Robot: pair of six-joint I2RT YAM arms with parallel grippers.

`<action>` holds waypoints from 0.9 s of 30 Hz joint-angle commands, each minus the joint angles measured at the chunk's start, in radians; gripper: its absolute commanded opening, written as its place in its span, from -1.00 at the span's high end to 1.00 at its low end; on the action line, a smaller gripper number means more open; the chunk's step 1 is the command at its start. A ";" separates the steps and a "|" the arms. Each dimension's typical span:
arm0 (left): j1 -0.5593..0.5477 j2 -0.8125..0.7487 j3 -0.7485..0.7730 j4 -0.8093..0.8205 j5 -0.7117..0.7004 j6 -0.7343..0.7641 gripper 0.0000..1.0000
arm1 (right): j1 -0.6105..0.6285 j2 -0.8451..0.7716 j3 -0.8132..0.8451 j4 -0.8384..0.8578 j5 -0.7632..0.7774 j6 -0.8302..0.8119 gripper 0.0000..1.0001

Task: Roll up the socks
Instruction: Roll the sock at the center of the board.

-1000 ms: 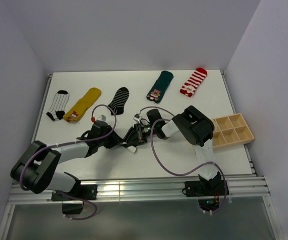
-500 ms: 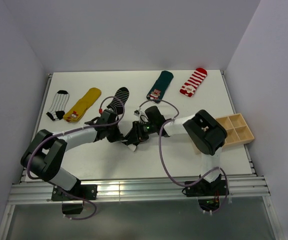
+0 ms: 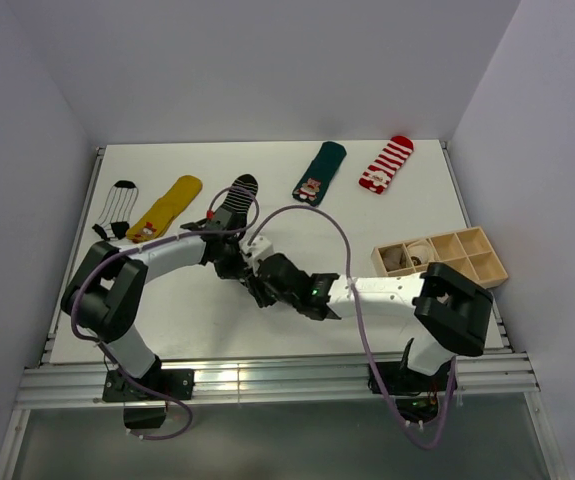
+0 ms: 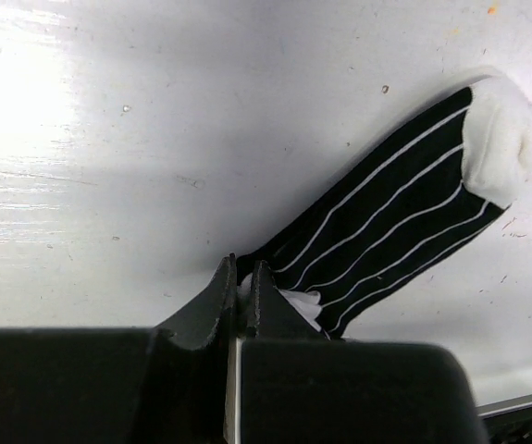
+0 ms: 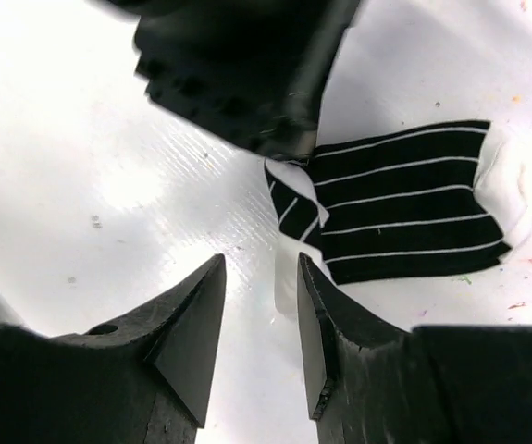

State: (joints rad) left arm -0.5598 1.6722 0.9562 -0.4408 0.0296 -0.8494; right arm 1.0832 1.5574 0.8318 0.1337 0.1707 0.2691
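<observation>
A black sock with thin white lines (image 4: 395, 217) lies flat on the white table, its white toe (image 4: 499, 139) pointing away. My left gripper (image 4: 244, 285) is shut on the sock's near white edge. In the right wrist view the same sock (image 5: 404, 208) lies just beyond my right gripper (image 5: 261, 277). That gripper is open and low over the table, with nothing between its fingers. From above, both grippers meet mid-table, left (image 3: 237, 266) and right (image 3: 265, 280), and they hide most of this sock.
Several other socks lie along the back: white with black stripes (image 3: 117, 208), yellow (image 3: 167, 207), black-and-white banded (image 3: 237, 198), dark green (image 3: 319, 170), red-and-white (image 3: 387, 163). A wooden compartment tray (image 3: 467, 262) sits at the right by the right arm's elbow.
The left gripper shut on the sock's edge. The right gripper let go and opened, and the right arm swung toward the near side, uncovering the tray.
</observation>
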 commanded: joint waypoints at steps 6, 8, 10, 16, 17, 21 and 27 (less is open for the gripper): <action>0.000 0.035 0.062 -0.055 0.019 0.041 0.99 | 0.132 0.208 0.128 -0.039 0.369 -0.169 0.12; -0.002 0.038 0.061 -0.055 0.018 0.042 0.99 | 0.149 0.248 0.157 -0.045 0.411 -0.180 0.12; -0.002 0.043 0.061 -0.055 0.026 0.047 0.99 | 0.152 0.299 0.181 -0.057 0.435 -0.185 0.13; -0.002 0.038 0.056 -0.055 0.027 0.064 0.99 | 0.155 0.345 0.194 -0.069 0.516 -0.173 0.13; -0.002 0.038 0.055 -0.055 0.029 0.065 0.99 | 0.155 0.348 0.193 -0.069 0.523 -0.172 0.12; -0.002 0.034 0.047 -0.042 0.036 0.079 0.99 | 0.150 0.391 0.208 -0.098 0.526 -0.168 0.15; 0.000 -0.014 0.023 -0.010 0.012 0.096 0.85 | 0.115 0.365 0.184 -0.094 0.411 -0.142 1.00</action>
State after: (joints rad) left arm -0.5556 1.6993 0.9913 -0.4679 0.0467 -0.7815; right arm 1.2312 1.9224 1.0256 0.0669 0.6621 0.0921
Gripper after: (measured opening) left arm 0.065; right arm 0.090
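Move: For the right hand, the striped sock's folded end lies about 3 cm ahead, level sideways and some 7 cm below. The flat sock body is about 5 cm ahead of the hand and 5 cm to its right; the other striped sock is some 20 cm ahead and 1 cm left, both about 8 cm below. The left hand already grips the fold, whose middle is about 2 cm to its right, 1 cm back and 1 cm below. Right hand drops about 7 cm, easing forward, turns some 30 degrees and pinches the fold; left keeps hold. ##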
